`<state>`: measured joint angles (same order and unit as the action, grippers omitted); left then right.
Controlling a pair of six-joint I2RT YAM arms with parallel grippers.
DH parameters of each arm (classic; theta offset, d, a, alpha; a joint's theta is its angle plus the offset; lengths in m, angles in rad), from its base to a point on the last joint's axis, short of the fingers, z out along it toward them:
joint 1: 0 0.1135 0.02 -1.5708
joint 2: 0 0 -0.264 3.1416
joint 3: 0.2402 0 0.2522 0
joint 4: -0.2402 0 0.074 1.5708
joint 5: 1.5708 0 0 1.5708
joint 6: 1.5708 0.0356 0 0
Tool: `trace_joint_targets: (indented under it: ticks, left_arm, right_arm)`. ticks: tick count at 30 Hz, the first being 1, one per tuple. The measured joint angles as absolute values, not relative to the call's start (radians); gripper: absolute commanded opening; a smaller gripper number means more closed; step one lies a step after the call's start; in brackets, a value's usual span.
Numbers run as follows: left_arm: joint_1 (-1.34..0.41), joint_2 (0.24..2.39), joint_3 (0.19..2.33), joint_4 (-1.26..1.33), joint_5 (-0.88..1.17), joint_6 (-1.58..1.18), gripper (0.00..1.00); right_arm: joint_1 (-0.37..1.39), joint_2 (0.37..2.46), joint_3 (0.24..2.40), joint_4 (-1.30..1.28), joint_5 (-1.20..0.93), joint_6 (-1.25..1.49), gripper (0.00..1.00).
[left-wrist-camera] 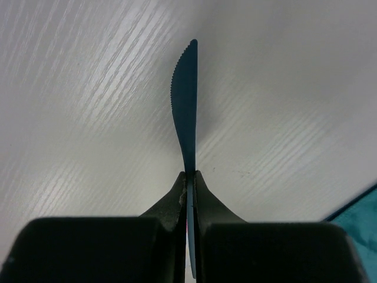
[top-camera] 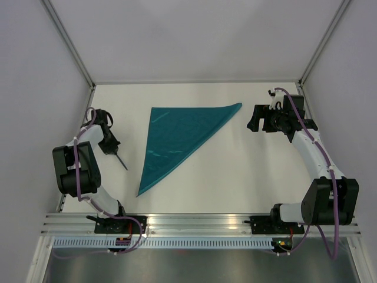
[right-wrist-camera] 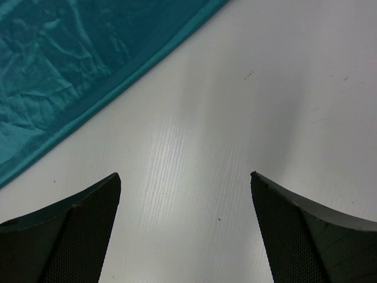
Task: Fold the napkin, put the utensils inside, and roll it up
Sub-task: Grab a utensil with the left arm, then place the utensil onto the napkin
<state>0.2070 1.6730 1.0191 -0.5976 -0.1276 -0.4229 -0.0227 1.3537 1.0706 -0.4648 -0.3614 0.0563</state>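
The teal napkin (top-camera: 177, 141) lies folded into a triangle mid-table; one corner of it shows at the edge of the left wrist view (left-wrist-camera: 359, 212) and its hem runs across the right wrist view (right-wrist-camera: 70, 71). My left gripper (top-camera: 112, 147) sits left of the napkin, shut on the handle of a dark blue serrated knife (left-wrist-camera: 185, 106), whose blade sticks out past the fingertips (top-camera: 122, 162) over the table. My right gripper (top-camera: 254, 121) hovers just right of the napkin's far corner, open with nothing between its fingers (right-wrist-camera: 70, 230). I see no other utensils.
White walls and a metal frame (top-camera: 70, 44) enclose the white table (top-camera: 235, 177). The aluminium rail (top-camera: 194, 224) with both arm bases runs along the near edge.
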Motion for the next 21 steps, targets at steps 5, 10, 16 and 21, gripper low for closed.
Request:
trace_joint_targets:
  ticks: [5, 10, 16, 21]
  left_arm:
    - [0.206, 1.668, 1.099, -0.596, -0.055, -0.35, 0.02]
    - [0.156, 1.646, 1.197, -0.594, 0.034, -0.217, 0.02]
    - [-0.071, 1.646, 1.308, -0.593, 0.104, -0.073, 0.02]
    - [-0.288, 1.738, 1.439, -0.612, 0.156, 0.025, 0.02]
  right_arm:
    - [-0.023, 1.356, 1.071, -0.465, -0.362, 0.056, 0.95]
    - [-0.023, 1.357, 1.071, -0.465, -0.362, 0.056, 0.95]
    - [-0.023, 1.361, 1.071, -0.465, -0.362, 0.056, 0.96]
    - [-0.023, 1.37, 1.071, -0.465, -0.361, 0.056, 0.95]
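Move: The knife is already pinched in the left gripper, just above the bare table. The folded napkin it is bound for has its middle about 26 cm to the right, 6 cm ahead and some 2 cm lower. Its far left corner is roughly 20 cm ahead and 16 cm right; its near tip is about 20 cm back and 10 cm right. From the idle right gripper, the napkin's middle lies some 33 cm left, 1 cm ahead and 16 cm below. Bring the left gripper up and forward off the bare table with the knife still pinched, then swing it right over the napkin, gathering speed: about 22 cm right in all, 11 cm up and 10 cm forward. Turn the hand nearly 60 degrees clockwise on the way, tilting the fingertips some 20 degrees outward, and keep the fingers shut. ##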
